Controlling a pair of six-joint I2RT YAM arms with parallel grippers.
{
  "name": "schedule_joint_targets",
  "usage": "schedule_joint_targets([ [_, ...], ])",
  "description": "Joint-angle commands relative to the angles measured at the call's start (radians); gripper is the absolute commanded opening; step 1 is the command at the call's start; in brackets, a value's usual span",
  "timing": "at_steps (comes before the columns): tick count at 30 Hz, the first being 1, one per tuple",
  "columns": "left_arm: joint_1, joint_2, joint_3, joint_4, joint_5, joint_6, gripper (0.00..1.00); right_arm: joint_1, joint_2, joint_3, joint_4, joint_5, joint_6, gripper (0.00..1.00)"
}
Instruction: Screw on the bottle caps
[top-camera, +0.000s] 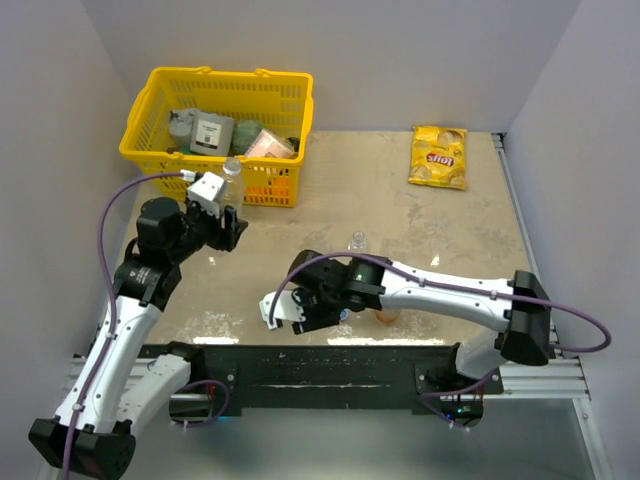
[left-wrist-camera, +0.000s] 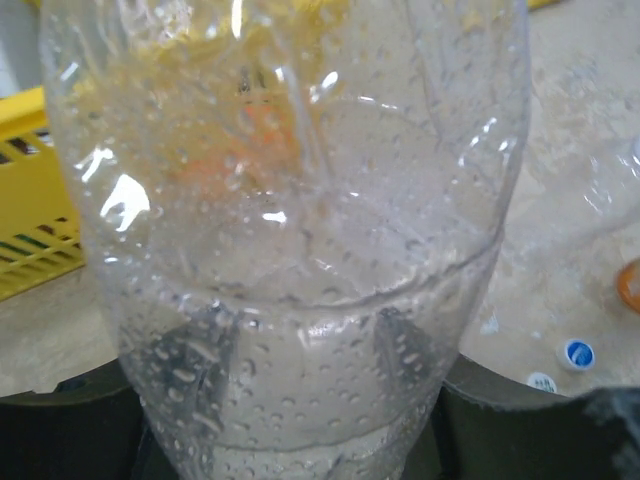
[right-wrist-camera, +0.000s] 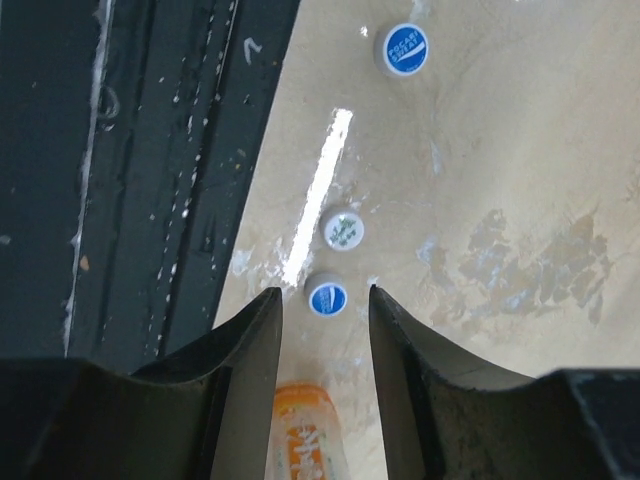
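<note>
My left gripper (top-camera: 226, 218) is shut on a clear bottle (top-camera: 231, 178), held upright in front of the basket. In the left wrist view that bottle (left-wrist-camera: 290, 200) fills the frame, wet with droplets, and the dark fingers (left-wrist-camera: 200, 375) show through its wall. My right gripper (right-wrist-camera: 322, 291) hangs open low over the table near its front edge. A blue cap (right-wrist-camera: 327, 298) lies just past the fingertips, touching neither. A whitish cap (right-wrist-camera: 343, 230) lies beyond it, and another blue cap (right-wrist-camera: 403, 48) farther off. An orange bottle (right-wrist-camera: 305, 435) lies beneath the right fingers. A second clear bottle (top-camera: 357, 240) stands mid-table.
A yellow basket (top-camera: 150, 110) with boxes and packets stands at the back left, close behind the held bottle. A yellow chip bag (top-camera: 439, 156) lies at the back right. The black base rail (right-wrist-camera: 150, 150) runs close to the right gripper.
</note>
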Motion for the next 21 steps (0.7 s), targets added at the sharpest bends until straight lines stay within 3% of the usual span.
schedule_joint_targets([
  [1, 0.024, -0.042, 0.107, 0.111, -0.228, -0.108, 0.0, -0.002, 0.101, 0.103, 0.142, 0.032, 0.165, 0.42],
  [5, 0.096, -0.057, 0.175, 0.111, -0.373, -0.17, 0.0, 0.001, 0.208, 0.181, 0.219, 0.031, 0.321, 0.42],
  [12, 0.155, -0.132, 0.209, 0.128, -0.413, -0.22, 0.0, 0.024, 0.342, 0.261, 0.237, 0.015, 0.479, 0.45],
  [21, 0.19, -0.197, 0.227, 0.084, -0.423, -0.198, 0.0, 0.03, 0.419, 0.196, 0.289, 0.003, 0.442, 0.48],
])
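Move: Left along the table's near edge from the right hand lies the leftmost blue cap, about 11 cm left, 4 cm ahead and 11 cm below. The white cap is roughly 3 cm ahead and level sideways; the other blue cap is 4 cm ahead and 5 cm right, both equally low. From the left hand, which already holds the clear bottle, that leftmost cap lies some 16 cm back, 4 cm right and 21 cm down; the basket's middle is 20 cm ahead, 5 cm left and 15 cm below. Sweeping about 11 cm left from near the white cap to the leftmost blue cap, the right hand sinks some 6 cm, mostly late, and turns about 20 degrees clockwise, fingers staying half open without touching. Meanwhile the left hand keeps its grip on the clear bottle, carrying it up 15 cm and left, away from the caps, turning counter-clockwise and tipping its fingers upward. ##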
